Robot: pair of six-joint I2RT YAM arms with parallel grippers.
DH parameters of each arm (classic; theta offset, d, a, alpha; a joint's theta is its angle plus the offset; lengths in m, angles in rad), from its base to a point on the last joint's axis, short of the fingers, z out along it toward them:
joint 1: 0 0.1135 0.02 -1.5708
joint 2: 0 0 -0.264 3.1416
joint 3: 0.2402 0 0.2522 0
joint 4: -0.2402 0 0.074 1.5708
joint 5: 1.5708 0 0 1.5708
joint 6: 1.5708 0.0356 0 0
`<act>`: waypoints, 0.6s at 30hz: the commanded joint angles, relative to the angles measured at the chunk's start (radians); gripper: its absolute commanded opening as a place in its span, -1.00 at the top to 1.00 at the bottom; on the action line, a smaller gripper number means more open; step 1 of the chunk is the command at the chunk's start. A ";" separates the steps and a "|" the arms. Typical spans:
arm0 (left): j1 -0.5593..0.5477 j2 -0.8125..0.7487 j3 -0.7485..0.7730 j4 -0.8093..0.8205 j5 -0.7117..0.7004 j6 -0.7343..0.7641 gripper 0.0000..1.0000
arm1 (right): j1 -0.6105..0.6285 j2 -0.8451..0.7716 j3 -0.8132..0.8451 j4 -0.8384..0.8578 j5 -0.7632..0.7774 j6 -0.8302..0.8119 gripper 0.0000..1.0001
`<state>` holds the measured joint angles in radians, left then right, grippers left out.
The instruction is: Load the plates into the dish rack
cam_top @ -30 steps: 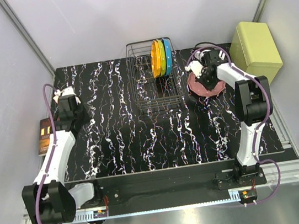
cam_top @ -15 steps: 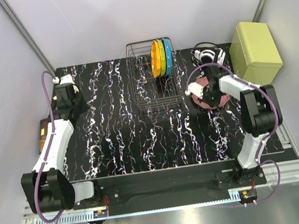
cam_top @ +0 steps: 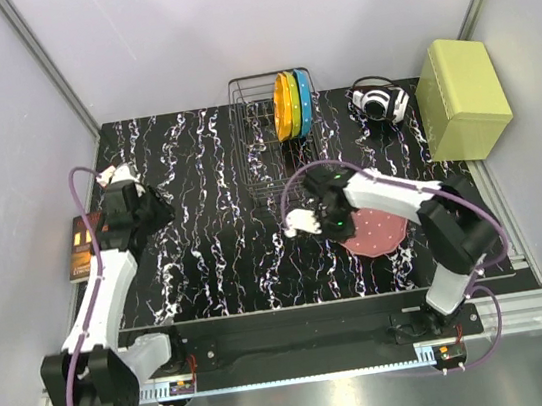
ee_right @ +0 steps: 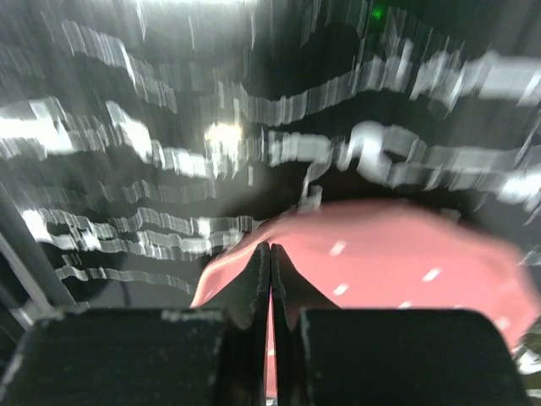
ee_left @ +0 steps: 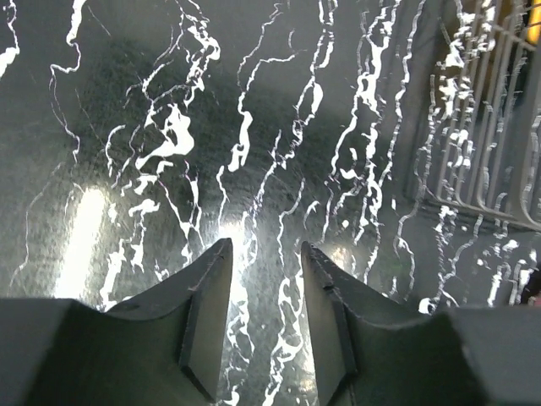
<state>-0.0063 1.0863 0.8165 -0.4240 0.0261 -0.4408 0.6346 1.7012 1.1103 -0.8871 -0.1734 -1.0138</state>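
Observation:
The pink plate [cam_top: 376, 233] lies on the table's front right, with my right gripper [cam_top: 347, 223] shut empty over its left rim. In the right wrist view the fingers meet at the rim [ee_right: 270, 247] and the pink plate [ee_right: 397, 254] spreads out to the right, blurred. The dish rack [cam_top: 279, 151] stands at the back centre. Orange, yellow-green and blue plates [cam_top: 293, 104] stand upright in its far right end. My left gripper [cam_top: 156, 211] hovers over bare table at the left, open [ee_left: 264, 245] and empty. The dish rack [ee_left: 486, 127] shows at its right edge.
A white and black headset [cam_top: 381, 103] lies at the back right, beside a yellow-green box [cam_top: 463, 95]. A small brown and orange item [cam_top: 82, 246] sits off the table's left edge. Grey walls close in the sides and back.
My right arm has slid the pink plate from the back right, beside the rack, to the front right. My left gripper has opened and shifted slightly nearer.

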 commanded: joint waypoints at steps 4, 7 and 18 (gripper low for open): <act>0.055 -0.167 -0.098 0.028 0.092 -0.096 -0.25 | 0.204 0.179 0.264 0.019 -0.051 0.202 0.92; 0.066 -0.204 -0.123 0.001 0.103 -0.101 -0.35 | 0.272 0.204 0.333 0.034 -0.044 0.236 0.92; -0.025 -0.226 -0.272 0.052 0.330 -0.170 -0.46 | -0.039 -0.109 0.385 0.015 -0.220 0.705 -0.32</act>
<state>0.0429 0.8574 0.5858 -0.4480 0.2249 -0.5831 0.7948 1.7790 1.4715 -0.8371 -0.2501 -0.5659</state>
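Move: The pink plate's middle lies about 8 cm right of the right hand and some 3 cm ahead, roughly 1 cm below; its left rim is near the fingertips. The dish rack's middle stands about 28 cm ahead and 14 cm left; the headphones lie some 36 cm ahead and 17 cm right. From the left hand the pink plate is about 54 cm right, 8 cm back and 13 cm lower. Right hand sweeps 15 cm left off the plate, then rises 8, opening; left hand draws back, opening wider. ##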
